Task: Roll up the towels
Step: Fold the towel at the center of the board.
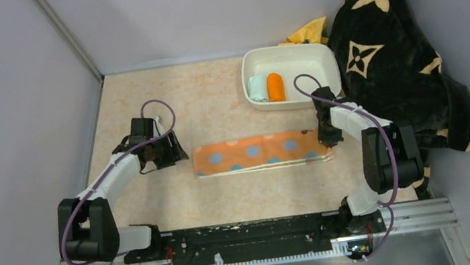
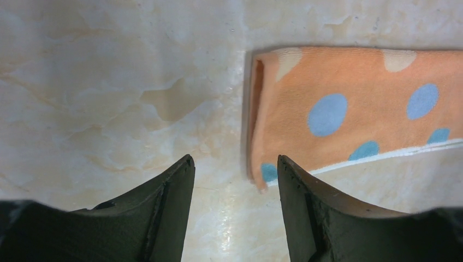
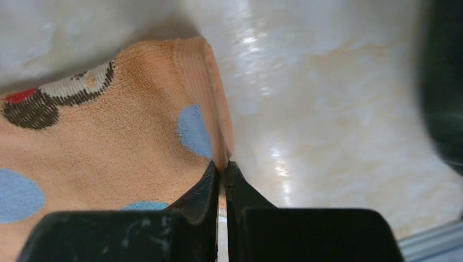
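An orange towel with blue dots [image 1: 262, 152] lies folded in a long strip across the middle of the table. My right gripper [image 1: 327, 136] is at its right end, shut on the towel's edge [image 3: 218, 136], pinching a raised fold between the fingertips [image 3: 223, 166]. My left gripper [image 1: 165, 151] stands open just left of the strip's left end [image 2: 349, 109], nothing between its fingers [image 2: 174, 191]. A rolled mint towel [image 1: 257, 88] and a rolled orange towel [image 1: 275, 87] lie side by side in the white tray [image 1: 317, 55].
A big black blanket with tan flowers [image 1: 399, 58] is heaped at the right, against the tray and close to the right arm. A yellow cloth [image 1: 310, 31] peeks out behind the tray. Grey walls close in the left and the back.
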`<action>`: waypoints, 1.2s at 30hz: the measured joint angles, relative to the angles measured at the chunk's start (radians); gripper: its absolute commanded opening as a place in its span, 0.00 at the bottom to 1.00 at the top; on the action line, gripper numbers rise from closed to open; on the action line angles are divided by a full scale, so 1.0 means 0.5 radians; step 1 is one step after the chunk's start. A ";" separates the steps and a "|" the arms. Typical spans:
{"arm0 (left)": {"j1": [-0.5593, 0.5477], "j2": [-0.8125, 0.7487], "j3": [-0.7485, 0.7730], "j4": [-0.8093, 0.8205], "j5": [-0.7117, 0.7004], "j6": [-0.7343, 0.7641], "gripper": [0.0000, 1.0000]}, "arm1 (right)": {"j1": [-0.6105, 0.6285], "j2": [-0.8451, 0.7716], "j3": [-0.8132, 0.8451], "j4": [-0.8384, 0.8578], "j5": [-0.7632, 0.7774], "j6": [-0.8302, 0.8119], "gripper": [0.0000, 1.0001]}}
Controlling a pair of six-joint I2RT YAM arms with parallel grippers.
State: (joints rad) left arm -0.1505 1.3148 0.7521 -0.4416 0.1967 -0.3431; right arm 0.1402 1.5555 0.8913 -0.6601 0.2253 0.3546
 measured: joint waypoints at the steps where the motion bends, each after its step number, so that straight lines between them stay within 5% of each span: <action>1: 0.000 -0.001 -0.001 0.003 0.035 -0.009 0.64 | -0.018 0.000 0.033 -0.053 0.089 -0.010 0.00; 10: -0.088 0.089 -0.024 0.153 0.422 -0.192 0.63 | -0.009 -0.221 0.282 -0.222 0.430 -0.146 0.00; 20: -0.187 0.330 -0.069 0.351 0.599 -0.367 0.55 | 0.678 -0.319 0.383 -0.143 -0.266 0.046 0.00; 28: -0.228 0.417 -0.111 0.410 0.571 -0.424 0.39 | 1.199 0.140 0.746 -0.043 -0.529 0.281 0.00; 36: -0.258 0.472 -0.135 0.474 0.552 -0.438 0.29 | 1.424 0.546 1.116 -0.052 -0.545 0.422 0.00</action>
State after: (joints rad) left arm -0.2794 1.5505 0.6846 -0.2047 0.4728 -0.5621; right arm 0.8524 1.8282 1.4494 -0.6861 -0.0471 0.5655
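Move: The right hand still pinches the dotted orange towel's right end; the left end it is taken to lies about 47 cm to its left, level fore and aft. The white tray's middle is some 27 cm ahead and 10 cm left of the right hand, the orange roll inside it 24 cm ahead and 17 cm left. From the left hand, half open, the towel's left end is roughly 4 cm to the right, 5 cm below and neither ahead nor back. Right hand lifts, swinging the pinched end some 33 cm left; left hand goes right, down, straddling the opposite end. ##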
